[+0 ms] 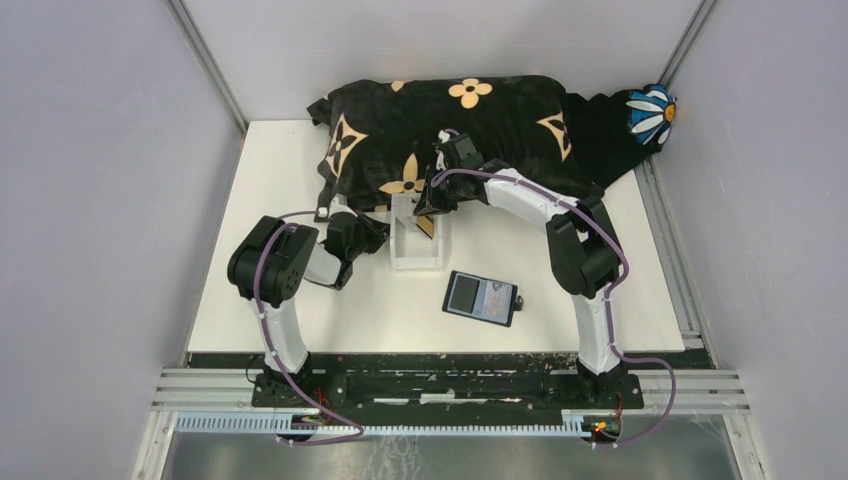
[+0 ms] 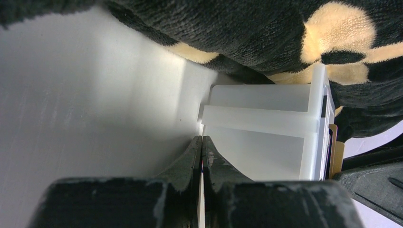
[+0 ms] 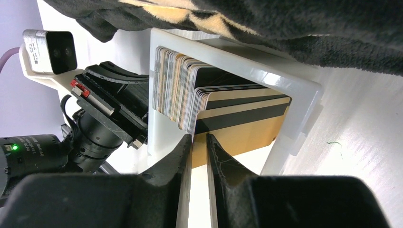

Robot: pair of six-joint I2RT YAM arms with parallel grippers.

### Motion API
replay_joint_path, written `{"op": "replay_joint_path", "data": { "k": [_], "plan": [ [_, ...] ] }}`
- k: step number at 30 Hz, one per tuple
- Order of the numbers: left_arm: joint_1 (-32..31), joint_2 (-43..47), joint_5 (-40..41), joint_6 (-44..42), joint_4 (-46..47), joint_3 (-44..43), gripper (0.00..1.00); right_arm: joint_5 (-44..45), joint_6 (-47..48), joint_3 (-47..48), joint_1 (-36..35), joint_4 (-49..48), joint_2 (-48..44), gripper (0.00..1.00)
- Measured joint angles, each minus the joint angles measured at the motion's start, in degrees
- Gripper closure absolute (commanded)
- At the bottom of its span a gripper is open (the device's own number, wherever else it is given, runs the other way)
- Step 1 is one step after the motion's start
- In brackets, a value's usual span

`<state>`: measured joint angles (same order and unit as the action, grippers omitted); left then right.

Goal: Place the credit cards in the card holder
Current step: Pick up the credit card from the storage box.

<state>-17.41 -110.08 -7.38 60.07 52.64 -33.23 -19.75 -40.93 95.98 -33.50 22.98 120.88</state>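
A row of credit cards (image 3: 176, 85) stands on edge in a white plastic box (image 3: 304, 95). A gold card (image 3: 247, 128) with a black stripe leans at the end of the row. My right gripper (image 3: 199, 137) hangs over the box (image 1: 416, 264) with its tips at the end of the stack; the jaws stand narrowly apart, and only the gold card shows beyond the gap. My left gripper (image 2: 202, 137) is shut and its tips touch the outer wall of the box (image 2: 261, 121). The card holder (image 1: 482, 297) lies open on the table, to the right of the box.
A black plush blanket (image 1: 480, 130) with tan flower shapes covers the back of the white table (image 1: 300, 170) and overhangs the far end of the box. Grey walls close in the left and right sides. Both arm bases sit at the near edge.
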Motion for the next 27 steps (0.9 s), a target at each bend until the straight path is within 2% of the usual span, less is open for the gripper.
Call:
{"op": "replay_joint_path", "data": {
  "k": [9, 17, 27],
  "plan": [
    [-0.24, -0.02, 0.37, 0.0, -0.13, -0.15, 0.93, 0.02, 0.02, -0.02, -0.24, 0.04, -0.85, 0.82],
    [-0.42, -0.02, 0.63, 0.0, -0.13, -0.15, 0.93, 0.13, 0.33, -0.02, -0.26, 0.46, -1.2, 0.99],
    [-0.98, 0.0, 0.66, -0.02, -0.22, -0.24, 0.93, 2.05, 2.69, -0.02, -0.55, 3.67, -1.92, 0.99]
  ]
}}
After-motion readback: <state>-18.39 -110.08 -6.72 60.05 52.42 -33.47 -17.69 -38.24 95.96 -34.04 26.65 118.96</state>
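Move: The gold credit card stands in the storage box with its left edge between the right fingers; its middle is about 2 cm back, 2 cm right and 1 cm below that hand. The rest of the card stack sits some 2 cm ahead and 3 cm left, the box's middle about 5 cm back and level sideways, and the card holder roughly 19 cm back and 14 cm right. From the left hand, the gold card lies about 7 cm right, 1 cm ahead and 3 cm higher. Raise the right gripper about 1 cm along the gold card's left edge, shut its part-open fingers to pinch that edge, then draw the card roughly 1 cm back and to the right, away from the stack, sinking slightly. Meanwhile keep the closed left fingertips against the box's left wall, easing barely half a centimetre right with it. ##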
